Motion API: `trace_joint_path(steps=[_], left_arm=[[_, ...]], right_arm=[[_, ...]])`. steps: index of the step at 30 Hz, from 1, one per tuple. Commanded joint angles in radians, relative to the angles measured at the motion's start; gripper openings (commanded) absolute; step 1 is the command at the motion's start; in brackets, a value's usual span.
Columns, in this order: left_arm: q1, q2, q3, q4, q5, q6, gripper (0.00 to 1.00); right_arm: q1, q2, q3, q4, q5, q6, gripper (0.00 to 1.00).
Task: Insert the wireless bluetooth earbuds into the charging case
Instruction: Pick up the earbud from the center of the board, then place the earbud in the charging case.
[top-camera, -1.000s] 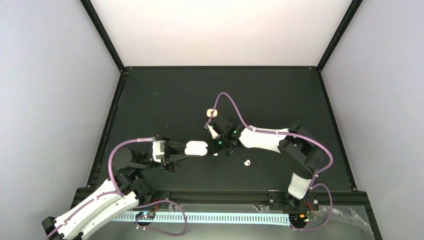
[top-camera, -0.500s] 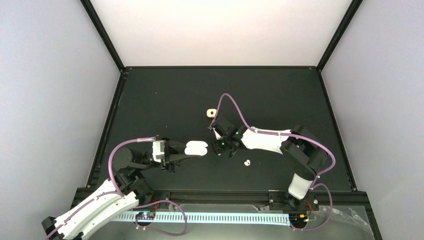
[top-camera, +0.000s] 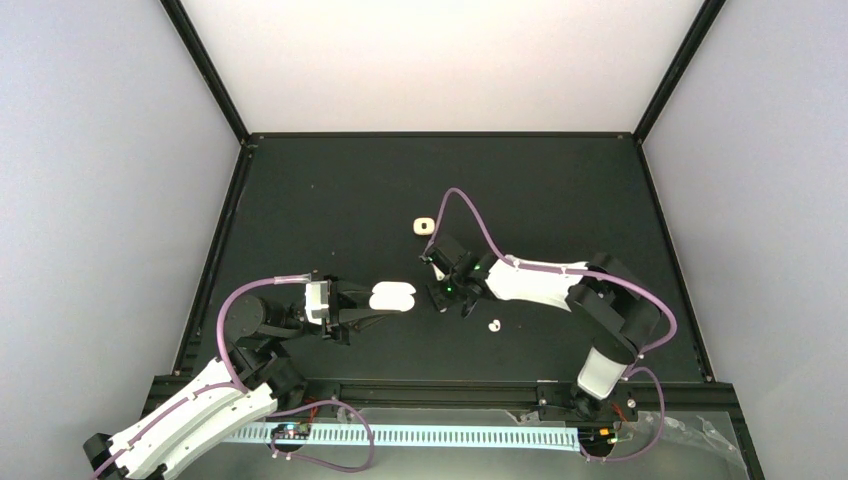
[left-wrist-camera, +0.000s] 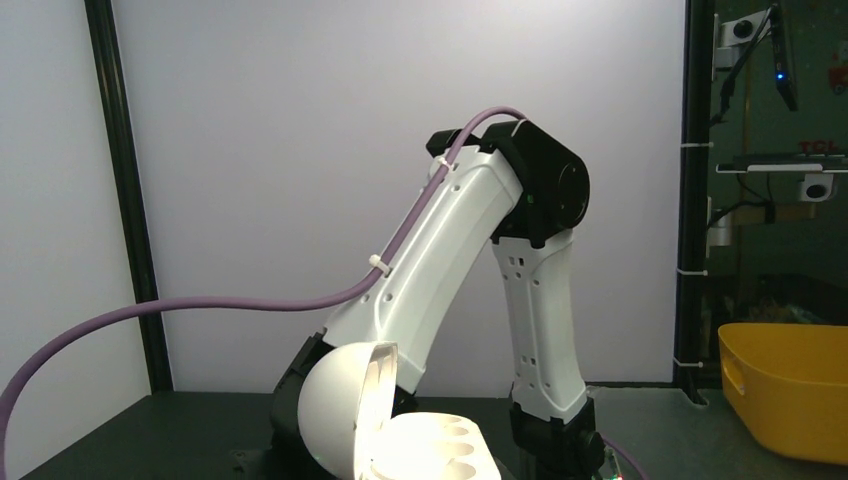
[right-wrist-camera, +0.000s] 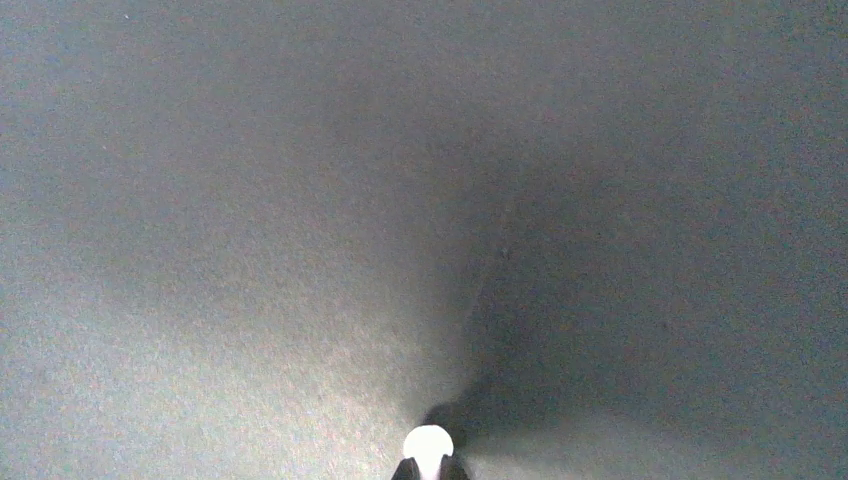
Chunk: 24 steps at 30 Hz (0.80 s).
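The white charging case (top-camera: 392, 296) is held open in my left gripper (top-camera: 380, 300), which is shut on it, left of the table's centre. In the left wrist view its lid (left-wrist-camera: 335, 405) stands up and the pale tray with round sockets (left-wrist-camera: 440, 450) faces up. My right gripper (top-camera: 438, 298) is down at the mat just right of the case. In the right wrist view it (right-wrist-camera: 428, 468) is shut on a tiny white earbud (right-wrist-camera: 428, 444). Another earbud (top-camera: 493, 325) lies loose on the mat, to the right and nearer.
A small cream piece (top-camera: 422, 226) lies on the dark mat beyond the right gripper. The right arm (left-wrist-camera: 480, 260) rises close behind the case in the left wrist view. A yellow bin (left-wrist-camera: 785, 390) stands off the table's right side.
My right gripper has moved a little to the right, away from the case, with the earbud held in it. The left gripper and the case have not moved.
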Motion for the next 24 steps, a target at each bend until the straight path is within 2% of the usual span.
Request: trace_joint_path(steps=[1, 4, 8, 12, 14, 19, 22, 24], left_arm=[[-0.001, -0.005, 0.026, 0.0, -0.009, 0.01, 0.01], [-0.001, -0.008, 0.025, -0.001, -0.007, 0.008, 0.01], [-0.001, -0.013, 0.021, 0.02, -0.002, -0.001, 0.02], [-0.002, -0.014, 0.019, 0.043, -0.005, -0.001, 0.01], [-0.002, -0.008, 0.016, 0.065, -0.001, -0.001, 0.02], [-0.004, 0.034, 0.01, 0.161, 0.032, -0.016, 0.02], [-0.004, 0.09, 0.029, 0.195, 0.079, -0.014, 0.01], [-0.005, 0.13, 0.057, 0.187, 0.113, -0.005, 0.01]], right_arm=[[0.002, -0.106, -0.023, -0.032, 0.06, -0.002, 0.01], [0.002, -0.272, -0.039, -0.074, 0.079, -0.049, 0.01], [0.002, -0.543, -0.048, -0.168, 0.021, -0.187, 0.01], [0.004, -0.817, -0.03, -0.289, -0.17, -0.358, 0.01], [0.005, -0.918, 0.0, -0.351, -0.248, -0.392, 0.01], [0.005, -0.96, 0.193, -0.541, -0.34, -0.464, 0.01], [0.016, -0.932, 0.314, -0.587, -0.371, -0.508, 0.01], [0.07, -0.894, 0.387, -0.605, -0.362, -0.531, 0.01]])
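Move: The earbud is already pinched in the right fingertips, down at the board; the charging case it is bound for hangs open about 32 cm above that hand, some 15 cm back and 7 cm to its left. The other earbud lies on the board about 12 cm right and 5 cm back of the right hand, the square ring roughly 23 cm ahead and 4 cm left. The left hand holds the case about 2 cm to the right of its hand point. The pinched earbud comes straight off the board in the right fingers, climbing fast by about 35 cm, then also drawing back and somewhat right towards the open case's height. Meanwhile the right wrist swings from pointing steeply down to pointing left, only slightly downward, its grip still shut. The left hand keeps hold of the case, rising barely a centimetre. ##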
